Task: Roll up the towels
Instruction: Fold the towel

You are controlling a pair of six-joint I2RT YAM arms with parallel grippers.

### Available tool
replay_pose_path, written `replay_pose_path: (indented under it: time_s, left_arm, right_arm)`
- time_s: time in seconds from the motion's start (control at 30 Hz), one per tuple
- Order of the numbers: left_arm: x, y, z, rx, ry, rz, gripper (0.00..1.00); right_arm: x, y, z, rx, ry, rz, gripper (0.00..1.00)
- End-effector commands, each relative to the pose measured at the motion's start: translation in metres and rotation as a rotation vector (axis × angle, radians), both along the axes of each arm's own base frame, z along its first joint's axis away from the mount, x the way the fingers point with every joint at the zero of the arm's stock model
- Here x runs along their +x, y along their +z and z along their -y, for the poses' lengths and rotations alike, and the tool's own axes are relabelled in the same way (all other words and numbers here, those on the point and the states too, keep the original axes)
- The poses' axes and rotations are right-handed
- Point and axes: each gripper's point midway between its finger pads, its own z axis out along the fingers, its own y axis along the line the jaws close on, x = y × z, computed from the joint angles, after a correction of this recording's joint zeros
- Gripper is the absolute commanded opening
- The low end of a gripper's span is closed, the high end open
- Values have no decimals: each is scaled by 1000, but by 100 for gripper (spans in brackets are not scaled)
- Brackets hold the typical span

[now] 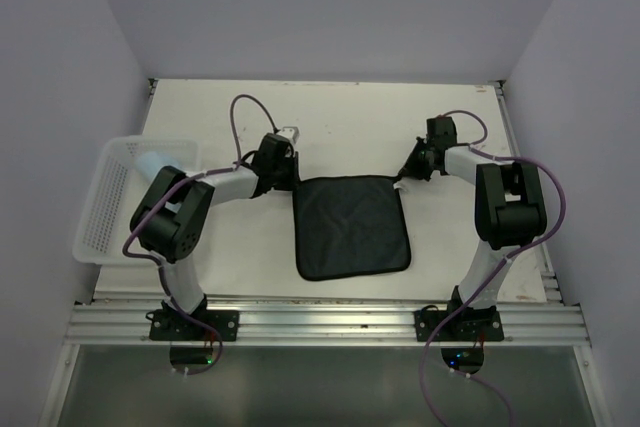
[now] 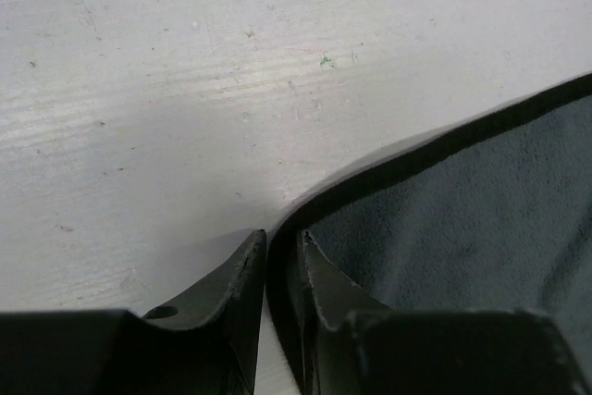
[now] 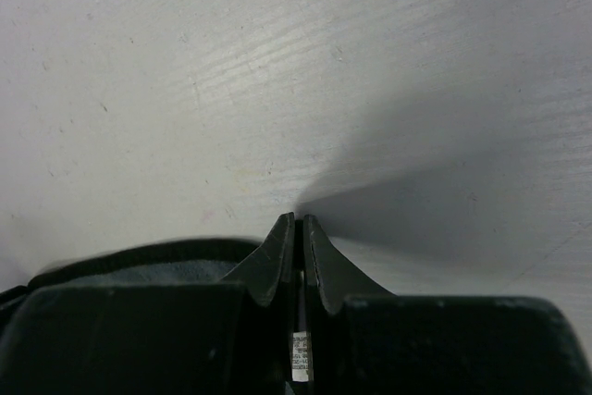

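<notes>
The dark grey towel (image 1: 352,227) lies flat in the middle of the table. My left gripper (image 1: 292,177) is at its far left corner, where the jaws (image 2: 282,238) stand narrow with the towel's black hem (image 2: 435,150) between them. At the far right corner, my right gripper (image 1: 408,171) is shut (image 3: 298,219), and the towel's white tag (image 3: 299,358) shows between its fingers. A strip of the towel (image 3: 120,261) shows to the left of them. The light blue towel (image 1: 152,159) lies in the basket at the left.
A white mesh basket (image 1: 100,217) sits at the table's left edge, beside the left arm's elbow. A metal rail (image 1: 320,322) runs along the near edge, where both arm bases are bolted. Walls close in on the left, right and back.
</notes>
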Motion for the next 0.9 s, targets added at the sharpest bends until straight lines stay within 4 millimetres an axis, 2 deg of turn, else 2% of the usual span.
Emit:
replay_pose_path:
  time_s: [0.0, 0.27, 0.37, 0.43, 0.5, 0.63, 0.87]
  left_arm:
    - [-1, -11, 4, 36, -24, -7, 23]
    - [-16, -20, -11, 200, 0, -35, 22]
    - [-20, -25, -12, 243, 2, -36, 13]
    - [-21, -28, -14, 257, 10, -42, 0]
    - [-19, -28, -17, 274, 25, -35, 0]
    - [-9, -12, -18, 285, 47, 13, 0]
    - [14, 28, -27, 261, 112, 104, 0]
  right_arm:
    - [-21, -10, 5, -45, 21, -65, 0]
    - [-21, -9, 12, -82, 10, -58, 0]
    - [-22, -9, 11, -77, 10, -61, 0]
    - [-21, -9, 10, -73, 12, -58, 0]
    - [-20, -7, 8, -65, 15, -55, 0]
    - [-19, 4, 1, -63, 83, -34, 0]
    - [-7, 42, -25, -82, 152, 40, 0]
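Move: Just under the left fingertips, about 1 cm down and between them, lies the dark towel's far left corner; the towel's middle is some 11 cm to that hand's right and 9 cm back. The right hand already holds the far right corner at its fingertips. From it the far left corner is about 21 cm to the left and level, the towel's middle roughly 10 cm left and 9 cm back. Closing from partly open to shut, the left fingers pinch the towel's far left corner while that wrist rolls about 15 degrees, its left side rising. Only then do both hands slide left low over the table, each by nearly 2 cm, the right one still gripping its corner and also drawing back some 1.5 cm. ##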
